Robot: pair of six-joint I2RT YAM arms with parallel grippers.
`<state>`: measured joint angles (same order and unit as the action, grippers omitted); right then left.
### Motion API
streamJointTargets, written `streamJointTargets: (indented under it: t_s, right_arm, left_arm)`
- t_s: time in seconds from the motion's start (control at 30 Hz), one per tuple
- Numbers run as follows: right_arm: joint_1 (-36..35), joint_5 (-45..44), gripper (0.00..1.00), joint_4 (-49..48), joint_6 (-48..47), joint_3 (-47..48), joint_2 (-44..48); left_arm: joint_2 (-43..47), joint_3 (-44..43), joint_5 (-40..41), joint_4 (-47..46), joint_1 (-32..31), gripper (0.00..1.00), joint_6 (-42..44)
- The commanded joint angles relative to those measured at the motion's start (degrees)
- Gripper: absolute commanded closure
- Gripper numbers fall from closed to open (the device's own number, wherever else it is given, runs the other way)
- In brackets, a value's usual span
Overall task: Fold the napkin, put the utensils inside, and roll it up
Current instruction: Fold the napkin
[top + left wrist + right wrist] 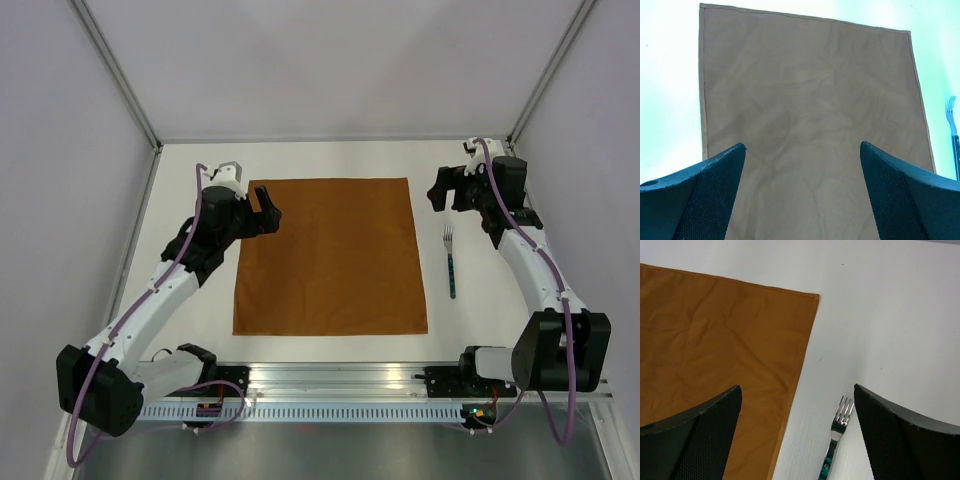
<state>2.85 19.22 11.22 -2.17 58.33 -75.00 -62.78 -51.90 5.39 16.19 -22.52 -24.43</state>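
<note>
The rust-brown napkin (330, 255) lies flat and unfolded on the white table; it also shows in the left wrist view (810, 125) and the right wrist view (715, 350). The fork (451, 262) with silver tines and teal handle lies to the right of the napkin, tines pointing away; it shows in the right wrist view (836, 435) and at the left wrist view's right edge (953, 130). My left gripper (268, 212) is open and empty above the napkin's far left corner. My right gripper (440, 190) is open and empty, above the table beyond the fork.
The white table (480, 310) is enclosed by pale walls at the back and sides. A metal rail (330, 380) runs along the near edge between the arm bases.
</note>
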Motion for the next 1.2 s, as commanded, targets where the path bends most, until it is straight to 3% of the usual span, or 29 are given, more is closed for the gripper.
streamJointTargets:
  t_s: [0.0,0.2,0.33,0.43,0.67,0.83,1.17]
  right_arm:
    - [-0.04,-1.29,0.02,-0.94,0.24,1.26,1.0]
    - [-2.67,0.11,0.02,1.51,0.42,7.22,-5.14]
    - [-15.48,-6.46,0.08,1.08,-1.51,9.88,-8.23]
    - [-31.01,-11.04,0.11,0.03,-1.87,10.75,-9.89]
    - [-52.21,-17.11,0.2,-3.04,-1.96,11.9,-15.87]
    - [-64.87,-22.02,0.27,-5.95,-3.1,12.51,-22.71]
    - [-78.17,-23.8,0.45,-7.8,-0.29,22.25,-36.7]
  left_arm:
    - [1.35,-1.53,-0.91,0.33,0.29,0.0,-1.15]
    - [0.74,-9.33,3.3,6.03,1.6,0.0,-1.06]
    - [1.7,-16.46,4.81,10.44,4.06,0.0,-1.85]
    - [3.1,-21.83,6.39,12.81,4.51,0.0,-1.15]
    - [5.65,-29.39,8.94,16.77,4.51,0.0,-0.45]
    - [6.71,-30.37,8.76,17.3,4.51,0.0,-1.06]
    - [6.36,-30.37,7.8,18.18,4.51,0.0,-0.45]
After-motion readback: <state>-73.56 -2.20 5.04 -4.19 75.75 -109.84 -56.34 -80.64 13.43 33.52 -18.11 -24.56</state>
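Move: The right hand, open and empty, is bound for the napkin's near-left corner, about 27 cm back towards the base, 49 cm to its left and 20 cm down. The near-right corner lies some 28 cm back and 4 cm left, the napkin's middle 6 cm back and 27 cm left, the fork's middle 8 cm back and 3 cm right. From the left hand the near-left corner is roughly 21 cm back, 9 cm left and 20 cm below. Swinging left across the napkin, the right hand travels about 45 cm left and 24 cm back to come close to its near-left corner, sinking mostly in the second half. The wrist turns some 60 degrees counter-clockwise and the fingers close to roughly half open, on nothing. The left hand rises steeply away from the cloth, drifts left and tips its fingers up, then stays high. ##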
